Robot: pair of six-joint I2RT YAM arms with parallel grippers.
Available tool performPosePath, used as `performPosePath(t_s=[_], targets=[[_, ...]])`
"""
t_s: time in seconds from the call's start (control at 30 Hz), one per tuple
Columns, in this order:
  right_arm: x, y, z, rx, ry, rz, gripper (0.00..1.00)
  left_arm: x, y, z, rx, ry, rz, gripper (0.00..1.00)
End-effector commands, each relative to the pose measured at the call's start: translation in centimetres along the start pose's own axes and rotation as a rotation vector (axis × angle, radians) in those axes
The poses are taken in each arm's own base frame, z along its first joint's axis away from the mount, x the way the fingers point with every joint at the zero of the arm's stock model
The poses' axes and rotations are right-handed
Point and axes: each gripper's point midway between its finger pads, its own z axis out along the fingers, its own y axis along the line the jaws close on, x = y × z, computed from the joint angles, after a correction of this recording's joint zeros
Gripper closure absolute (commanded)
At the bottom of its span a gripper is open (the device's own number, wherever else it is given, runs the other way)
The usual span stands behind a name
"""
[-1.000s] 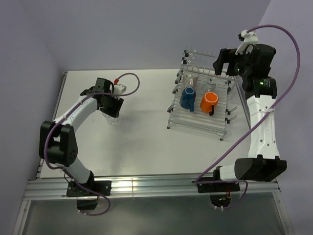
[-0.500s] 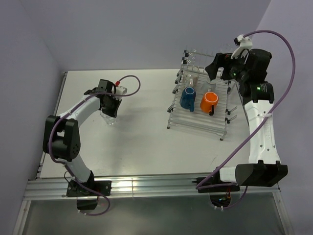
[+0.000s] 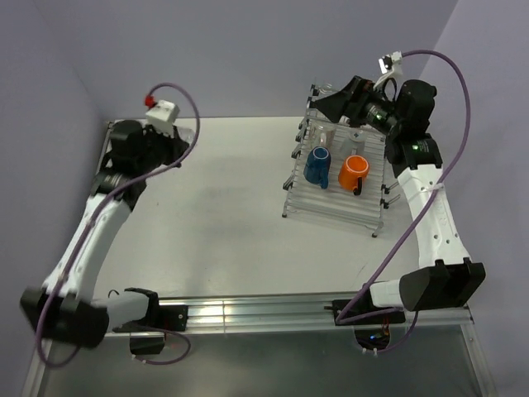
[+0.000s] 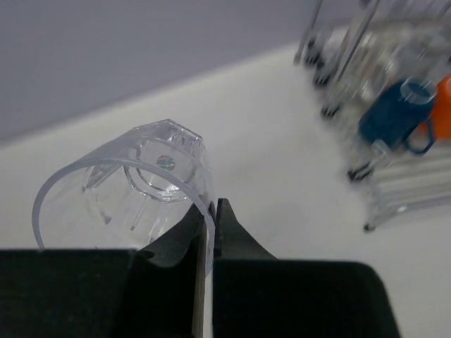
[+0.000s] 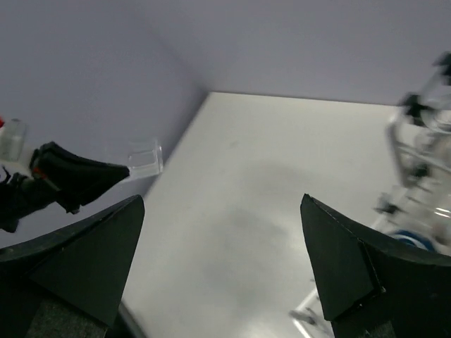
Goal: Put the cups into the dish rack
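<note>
My left gripper (image 4: 211, 218) is shut on the rim of a clear glass tumbler (image 4: 151, 183) and holds it tilted in the air, well above the table. In the top view this gripper (image 3: 175, 136) is high over the table's back left. The right wrist view shows the tumbler (image 5: 144, 158) too. The dish rack (image 3: 326, 213) stands at the back right with a blue mug (image 3: 316, 164) and an orange mug (image 3: 353, 172) in it. My right gripper (image 3: 332, 101) is open and empty above the rack's back edge, pointing left (image 5: 222, 232).
The white table (image 3: 223, 223) lies between the arms, with a purple wall behind and at the left. The rack (image 4: 394, 190) and blue mug (image 4: 398, 116) show blurred at the right of the left wrist view. Pale shapes at the rack's back are unclear.
My left arm has lifted the tumbler off the table and swung it up toward the back left. My right gripper has turned left over the back of the rack.
</note>
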Motion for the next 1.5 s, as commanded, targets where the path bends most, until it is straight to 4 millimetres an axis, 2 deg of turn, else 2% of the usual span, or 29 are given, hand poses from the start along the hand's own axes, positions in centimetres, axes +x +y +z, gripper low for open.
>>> performPosePath(t_s=[0.0, 0.03, 0.07, 0.1, 0.13, 0.17, 0.2, 0.23, 0.27, 0.3, 0.4, 0.43, 0.47, 0.5, 0.53, 0.57, 0.63, 0.67, 0.73, 0.77, 0.87, 1.03, 1.13, 1.3, 1.47], targets=[[0.4, 5.4, 0.5, -0.224, -0.016, 0.17, 0.0, -10.2, -2.8, -7.9, 0.04, -0.509, 0.101, 1.0], [0.2, 6.4, 0.3, -0.261, -0.036, 0.183, 0.0, -9.3, -3.6, -8.2, 0.074, -0.537, 0.133, 1.0], [0.6, 7.3, 0.7, -0.308, -0.056, 0.19, 0.0, -11.3, -4.4, -11.2, 0.076, -0.673, 0.196, 1.0], [0.7, 8.0, 0.7, -0.331, -0.058, 0.263, 0.0, -11.5, -4.6, -12.1, 0.066, -0.721, 0.235, 1.0], [0.7, 8.7, 0.8, -0.357, -0.07, 0.289, 0.0, -10.8, -4.7, -12.3, 0.064, -0.744, 0.243, 1.0], [0.0, 9.9, 0.7, -0.412, -0.114, 0.287, 0.0, -12.3, -5.2, -14.8, 0.052, -0.858, 0.282, 1.0], [0.9, 10.3, 1.2, -0.427, -0.108, 0.377, 0.0, -12.7, -5.3, -15.7, 0.042, -0.904, 0.293, 1.0], [0.9, 10.8, 1.8, -0.437, -0.117, 0.38, 0.0, -12.4, -5.4, -16.0, 0.038, -0.93, 0.297, 1.0], [1.3, 11.4, 2.3, -0.436, -0.095, 0.38, 0.0, -12.9, -5.3, -17.2, 0.02, -0.982, 0.291, 1.0], [1.5, 13.6, 2.5, -0.489, -0.079, 0.382, 0.0, -13.7, -5.7, -18.4, 0.022, -1.044, 0.303, 1.0], [1.7, 16.0, 3.7, -0.543, -0.061, 0.388, 0.0, -13.9, -7.0, -19.7, 0.073, -1.106, 0.337, 1.0], [2.8, 17.2, 4.5, -0.567, -0.031, 0.394, 0.0, -13.7, -7.5, -19.8, 0.094, -1.112, 0.354, 1.0], [2.3, 18.4, 4.5, -0.594, -0.033, 0.384, 0.0, -13.7, -8.0, -20.1, 0.111, -1.125, 0.38, 1.0], [2.6, 19.1, 4.9, -0.607, -0.02, 0.382, 0.0, -13.8, -8.8, -20.5, 0.139, -1.148, 0.42, 1.0], [4.1, 19.9, 5.9, -0.611, 0.026, 0.401, 0.0, -13.7, -9.1, -20.6, 0.141, -1.161, 0.442, 1.0], [3.9, 20.7, 6.1, -0.627, 0.029, 0.4, 0.0, -13.9, -9.2, -20.7, 0.134, -1.173, 0.448, 1.0], [5.1, 21.2, 7.5, -0.621, 0.065, 0.438, 0.0, -14.4, -9.5, -20.9, 0.12, -1.198, 0.476, 1.0], [5.0, 22.3, 7.5, -0.641, 0.068, 0.444, 0.0, -14.5, -9.6, -21.0, 0.118, -1.208, 0.486, 1.0], [5.5, 22.8, 8.5, -0.648, 0.089, 0.474, 0.0, -14.5, -10.2, -21.2, 0.118, -1.235, 0.536, 1.0], [5.2, 23.8, 8.4, -0.673, 0.088, 0.479, 0.0, -14.5, -10.4, -21.1, 0.114, -1.238, 0.555, 1.0], [4.5, 25.3, 8.4, -0.728, 0.074, 0.475, 0.0, -14.0, -11.2, -20.8, 0.094, -1.252, 0.618, 1.0], [4.7, 27.3, 8.2, -0.818, 0.069, 0.435, 0.0, -14.0, -11.9, -20.5, 0.098, -1.263, 0.611, 1.0], [4.6, 29.5, 6.6, -0.951, 0.018, 0.35, 0.0, -14.5, -11.7, -20.4, 0.113, -1.263, 0.536, 1.0], [5.3, 30.3, 6.0, -1.006, 0.02, 0.32, 0.0, -15.7, -11.0, -21.5, 0.111, -1.281, 0.414, 1.0], [4.4, 30.9, 5.3, -1.039, -0.007, 0.293, 0.0, -16.0, -10.7, -21.4, 0.147, -1.243, 0.277, 1.0]])
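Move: My left hand already pinches the glass by its rim, the glass sitting about 4 cm ahead of that hand, 2 cm to its left and 2 cm above. My open right gripper, where the glass is headed, is some 35 cm to its right, level in reach and 14 cm higher. From my right hand the glass is about 37 cm left, 4 cm ahead and 12 cm below; the blue mug is 3 cm left, level in reach, and the orange mug 7 cm right and 3 cm back, both some 30 cm below. I whip my left hand up about 20 cm and back some 15 cm, tipping its fingers skyward by roughly 70 degrees while they keep their pinch on the glass's rim. Meanwhile I sweep my right hand left from over the rack towards the glass, then also back and up, rolling its left side up and turning it counter-clockwise, jaws wide open and stopping short of the glass. ##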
